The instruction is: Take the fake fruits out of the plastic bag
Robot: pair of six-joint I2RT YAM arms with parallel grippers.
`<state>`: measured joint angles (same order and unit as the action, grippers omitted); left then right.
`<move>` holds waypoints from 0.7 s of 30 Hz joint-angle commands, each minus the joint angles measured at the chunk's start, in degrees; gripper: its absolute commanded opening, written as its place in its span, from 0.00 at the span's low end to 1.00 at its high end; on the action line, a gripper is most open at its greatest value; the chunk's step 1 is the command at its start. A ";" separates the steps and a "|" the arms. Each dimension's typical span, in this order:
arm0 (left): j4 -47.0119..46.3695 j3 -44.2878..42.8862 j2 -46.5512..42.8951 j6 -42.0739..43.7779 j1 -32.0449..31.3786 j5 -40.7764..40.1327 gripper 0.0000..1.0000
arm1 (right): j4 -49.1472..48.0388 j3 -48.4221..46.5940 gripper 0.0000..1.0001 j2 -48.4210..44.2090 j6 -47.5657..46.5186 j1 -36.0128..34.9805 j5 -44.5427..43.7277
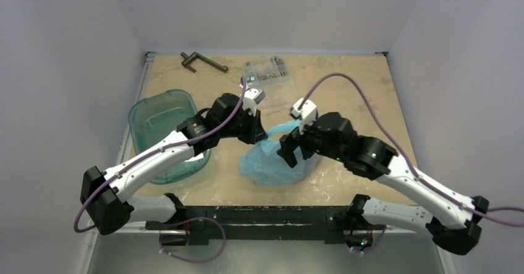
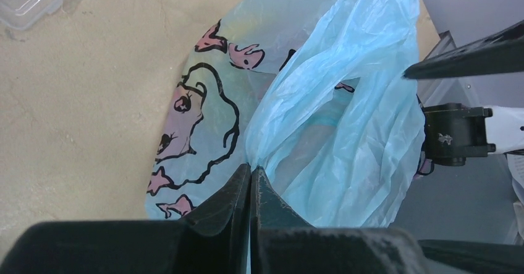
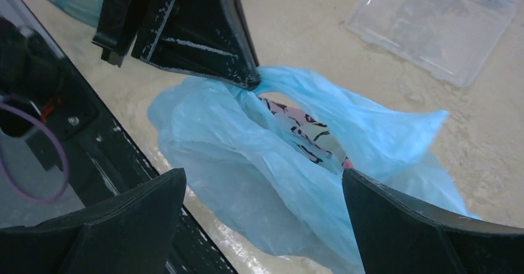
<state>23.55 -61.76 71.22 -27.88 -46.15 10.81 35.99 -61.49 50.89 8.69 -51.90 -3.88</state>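
Note:
The light-blue plastic bag lies crumpled on the table near the front edge. My left gripper is shut on a fold of the bag's rim and holds the mouth up. In the right wrist view the same gripper pinches that rim at the top of the bag. My right gripper hangs open just over the bag's mouth, one finger on each side, with nothing between them. Pink and black print shows through the film. The fake fruits are hidden; none shows inside the opening.
A teal translucent tub stands at the left, under the left arm. A clear flat parts box and a dark metal tool lie at the back. The black mounting rail runs along the front edge close to the bag.

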 commanded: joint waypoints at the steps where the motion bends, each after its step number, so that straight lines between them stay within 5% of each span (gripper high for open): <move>1: 0.88 -1.60 0.48 0.34 0.43 0.26 0.00 | 0.16 -1.86 0.99 6.06 -3.77 -5.16 -8.27; 8: 0.99 -1.41 -0.11 0.17 0.57 0.44 0.00 | -2.08 -0.19 0.92 11.55 -3.53 -9.09 -19.60; 13: 1.04 -0.78 -0.97 -0.22 0.61 0.25 0.00 | -3.81 0.94 0.76 13.40 0.26 -9.94 -30.32; 16: 1.05 0.49 -2.45 -0.77 0.71 -0.82 0.00 | -8.49 3.07 0.54 10.73 1.11 -10.00 -30.25; 20: 0.44 3.35 -5.45 -1.72 0.96 -2.47 0.00 | -13.58 6.03 0.04 6.03 6.78 -9.98 -31.74; 21: 0.30 4.11 -6.17 -2.07 1.16 -2.67 0.00 | -15.15 6.82 0.00 4.70 8.49 -10.02 -31.33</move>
<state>24.97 -59.90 69.21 -28.38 -45.71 10.00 29.65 -56.64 61.04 10.22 -61.82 -31.42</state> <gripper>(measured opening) 0.006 0.143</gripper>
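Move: The bag's rim, still loose on this side, lies about 4 cm ahead of the open right fingers, 1 cm to their left and 6 cm down. The left fingers' pinch on the bag is some 9 cm left of the right hand, 4 cm ahead and 6 cm lower; the clear parts box is about 22 cm ahead, 7 cm left and 16 cm down. From the left hand, that loose rim lies about 8 cm to the right, level with it and at about its height. Right hand sinks about 5 cm, reaches some 4 forward and pinches the bag's rim; left keeps its grip. ##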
